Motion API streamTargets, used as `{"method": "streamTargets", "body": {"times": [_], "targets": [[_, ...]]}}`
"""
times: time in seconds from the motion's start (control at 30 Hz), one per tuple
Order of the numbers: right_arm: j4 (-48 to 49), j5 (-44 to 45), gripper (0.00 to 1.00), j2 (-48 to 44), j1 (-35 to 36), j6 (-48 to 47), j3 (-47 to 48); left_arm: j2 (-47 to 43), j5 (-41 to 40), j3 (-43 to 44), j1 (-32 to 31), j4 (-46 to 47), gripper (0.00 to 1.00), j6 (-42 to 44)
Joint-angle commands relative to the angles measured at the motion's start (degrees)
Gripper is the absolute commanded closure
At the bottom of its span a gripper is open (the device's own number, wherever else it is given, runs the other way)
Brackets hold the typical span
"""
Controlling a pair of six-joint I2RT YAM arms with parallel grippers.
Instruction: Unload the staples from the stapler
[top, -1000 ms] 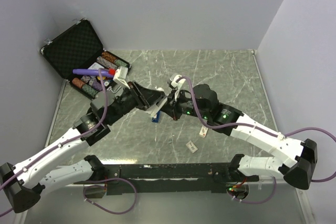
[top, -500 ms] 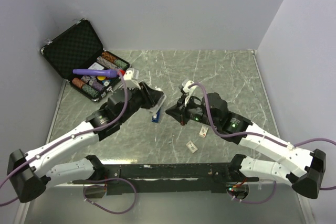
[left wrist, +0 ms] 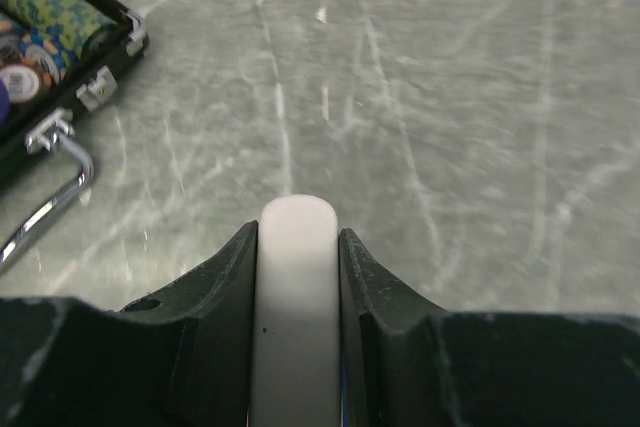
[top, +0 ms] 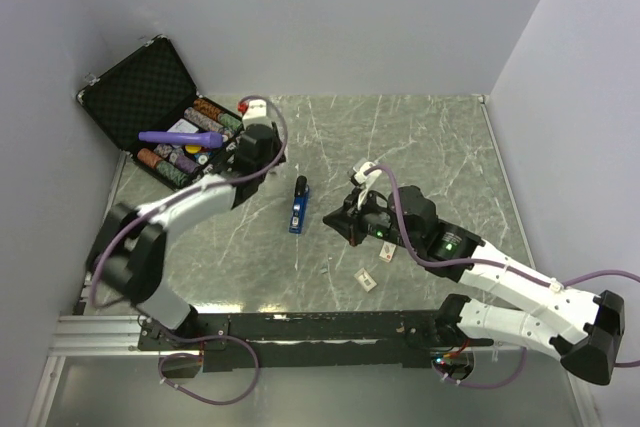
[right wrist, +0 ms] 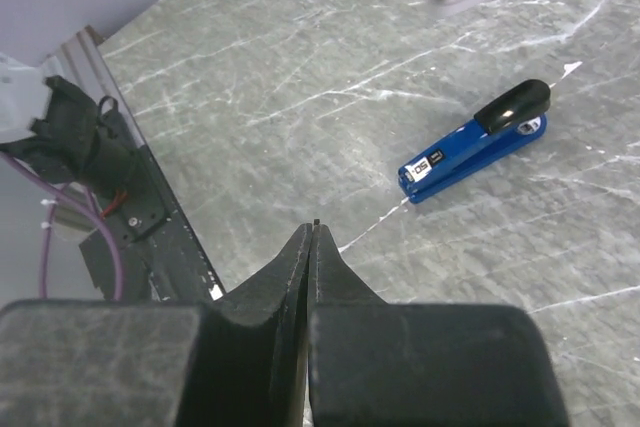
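Note:
The blue stapler (top: 297,205) with a black end lies flat on the marble table, free of both grippers. It also shows in the right wrist view (right wrist: 470,147). My right gripper (top: 342,217) is shut a little to the stapler's right, high over the table. In its wrist view (right wrist: 312,232) the jaws are pressed together, with only a tiny dark speck at the tips. My left gripper (top: 260,137) is up by the case, well away from the stapler. It is shut (left wrist: 297,237) on a white oblong bar (left wrist: 297,287).
An open black case (top: 140,97) holds poker chips (top: 190,152) and a purple tube (top: 180,137) at the back left; its handle shows in the left wrist view (left wrist: 45,197). Two small white cards (top: 366,280) lie near the front. A black rail (top: 320,325) runs along the near edge.
Both grippers have left the stapler. My left arm swung back left toward the case, carrying the white bar. My right gripper drew back to the right. The stapler now lies uncovered.

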Motion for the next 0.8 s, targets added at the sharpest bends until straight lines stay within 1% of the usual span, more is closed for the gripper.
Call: {"method": "streamTargets", "body": {"times": [0.0, 0.1, 0.23, 0.33, 0.43, 0.53, 0.63, 0.77], "targets": [[2.1, -1.8, 1.0, -1.5, 0.1, 1.7, -1.0, 10.8, 3.1, 10.6, 4.7, 3.7, 0.99, 4.7], [2.7, -2.8, 1.0, -1.8, 0.1, 2.0, -1.7, 17.4, 5.9, 14.5, 7.5, 5.2, 0.99, 7.3], [2.8, -3.1, 1.0, -2.4, 0.2, 2.0, -2.4, 23.8, 10.1, 19.2, 9.9, 7.1, 0.99, 9.8], [2.8, -3.4, 1.0, -2.4, 0.1, 1.8, -2.5, 27.7, 11.7, 22.8, 10.6, 7.1, 0.99, 12.6], [2.9, -3.7, 1.0, -2.6, 0.2, 1.8, -2.5, 30.0, 13.3, 24.6, 11.1, 8.4, 0.99, 15.6], [2.8, -3.5, 1.0, -2.5, 0.2, 1.7, -2.4, 33.0, 13.9, 28.0, 11.8, 6.3, 0.99, 17.7], [3.0, -3.2, 1.0, -2.6, 0.2, 1.8, -2.5, 36.3, 15.9, 31.8, 13.3, 2.5, 0.99, 17.6], [3.6, -3.2, 1.0, -2.7, 0.2, 2.5, -3.1, 37.7, 17.2, 31.8, 13.7, 2.4, 0.99, 17.7]]}}
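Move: The bare tabletop to the right of the chip case, where the white stapler is being taken, is about 18 cm ahead of the left hand, neither left nor right of it, and 17 cm below. The open case's tray is roughly 12 cm ahead and 20 cm left; the blue stapler is some 7 cm back and 7 cm right. From the right hand, that bare spot is about 42 cm ahead, 12 cm left and 23 cm lower. The white stapler, still pinched between the left fingers, is carried some 16 cm forward while sinking about 9 cm, past the right side of the chip case towards the bare far tabletop. The hand starts fast and eases off, most of the descent coming early, as the wrist rolls about 10 degrees, left side up; the fingers keep their hold. ##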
